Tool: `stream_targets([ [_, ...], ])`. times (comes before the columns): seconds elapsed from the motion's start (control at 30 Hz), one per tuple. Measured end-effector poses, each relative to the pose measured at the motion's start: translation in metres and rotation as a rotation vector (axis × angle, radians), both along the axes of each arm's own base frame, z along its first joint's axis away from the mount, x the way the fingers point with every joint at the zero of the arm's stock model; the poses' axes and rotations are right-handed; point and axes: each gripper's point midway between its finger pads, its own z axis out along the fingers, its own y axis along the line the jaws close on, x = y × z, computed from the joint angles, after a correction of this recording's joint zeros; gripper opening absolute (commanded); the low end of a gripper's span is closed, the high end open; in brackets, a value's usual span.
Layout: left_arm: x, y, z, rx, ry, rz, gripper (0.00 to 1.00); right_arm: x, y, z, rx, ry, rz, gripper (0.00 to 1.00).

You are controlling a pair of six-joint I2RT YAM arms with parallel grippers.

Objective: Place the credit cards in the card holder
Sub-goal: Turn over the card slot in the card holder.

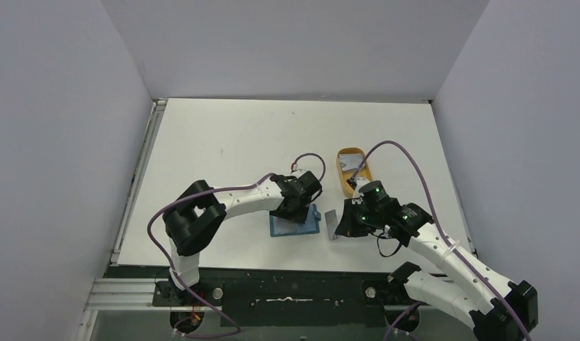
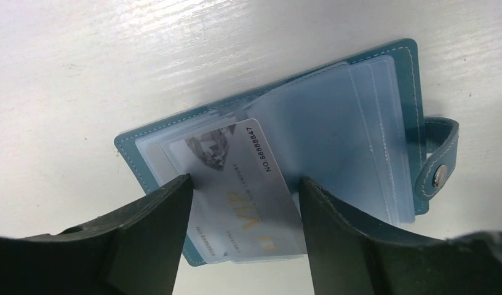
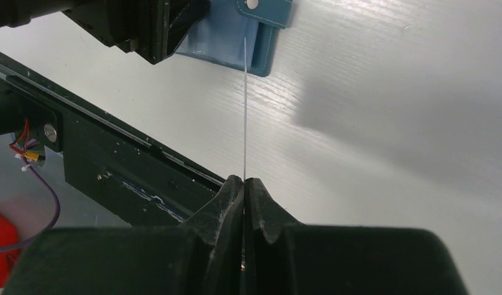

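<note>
The teal card holder (image 1: 312, 222) lies open on the white table near the front edge. In the left wrist view its cover (image 2: 412, 80) and clear sleeves face up, and one silver "VIP" credit card (image 2: 245, 184) sits in a sleeve. My left gripper (image 2: 245, 181) is open over the holder (image 1: 299, 206), one finger on each side of that card. My right gripper (image 3: 243, 179) is shut on another credit card (image 3: 245, 110), seen edge-on and pointing at the holder (image 3: 266, 58). From above, this card (image 1: 332, 226) stands just right of the holder, in my right gripper (image 1: 344, 224).
An orange oval tray (image 1: 340, 167) with whitish cards inside (image 1: 358, 168) stands behind the right gripper. The table's black front rail (image 3: 131, 178) runs close in front of the held card. Grey walls enclose the table on three sides.
</note>
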Motion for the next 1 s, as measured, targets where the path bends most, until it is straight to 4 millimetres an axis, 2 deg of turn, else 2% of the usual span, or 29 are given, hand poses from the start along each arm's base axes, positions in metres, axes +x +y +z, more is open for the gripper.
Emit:
stream_targets([
  [0.07,0.001,-0.001,0.000,-0.012,-0.001,0.001,0.51,-0.002,0.003,-0.004,0.001,0.015,0.014,0.00],
  [0.4,0.004,0.008,0.002,-0.056,-0.016,0.022,0.45,-0.004,0.030,-0.018,0.042,0.084,0.097,0.00],
  [0.67,0.003,0.008,0.003,-0.075,-0.026,0.022,0.38,0.007,0.046,-0.043,0.038,0.167,0.084,0.00],
  [0.8,0.003,0.008,0.003,-0.080,-0.027,0.022,0.36,0.009,0.049,-0.053,0.036,0.198,0.060,0.00],
  [1.0,0.004,0.009,0.003,-0.089,-0.027,0.025,0.35,0.011,0.048,-0.055,0.048,0.211,0.024,0.00],
])
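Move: The card holder lies open under the left fingertips, its middle about 2 cm right, 1 cm ahead and 1 cm below. The seated card lies right between those fingers, level with them and about 1 cm below; the strap is some 9 cm right and 1 cm ahead. From the right hand, which holds another card, the holder's middle is roughly 12 cm left, 8 cm ahead and 9 cm below; the strap is about 5 cm left, 9 cm ahead. Down and to the left, about 5 cm each way, the right hand brings its pinched card towards the holder's right edge, tipping about 10 degrees and easing to a stop. The left hand stays low on the holder, shifting barely 1 cm left while its fingers close from about two thirds open to just over a third, drawing in across the seated card's slot. ##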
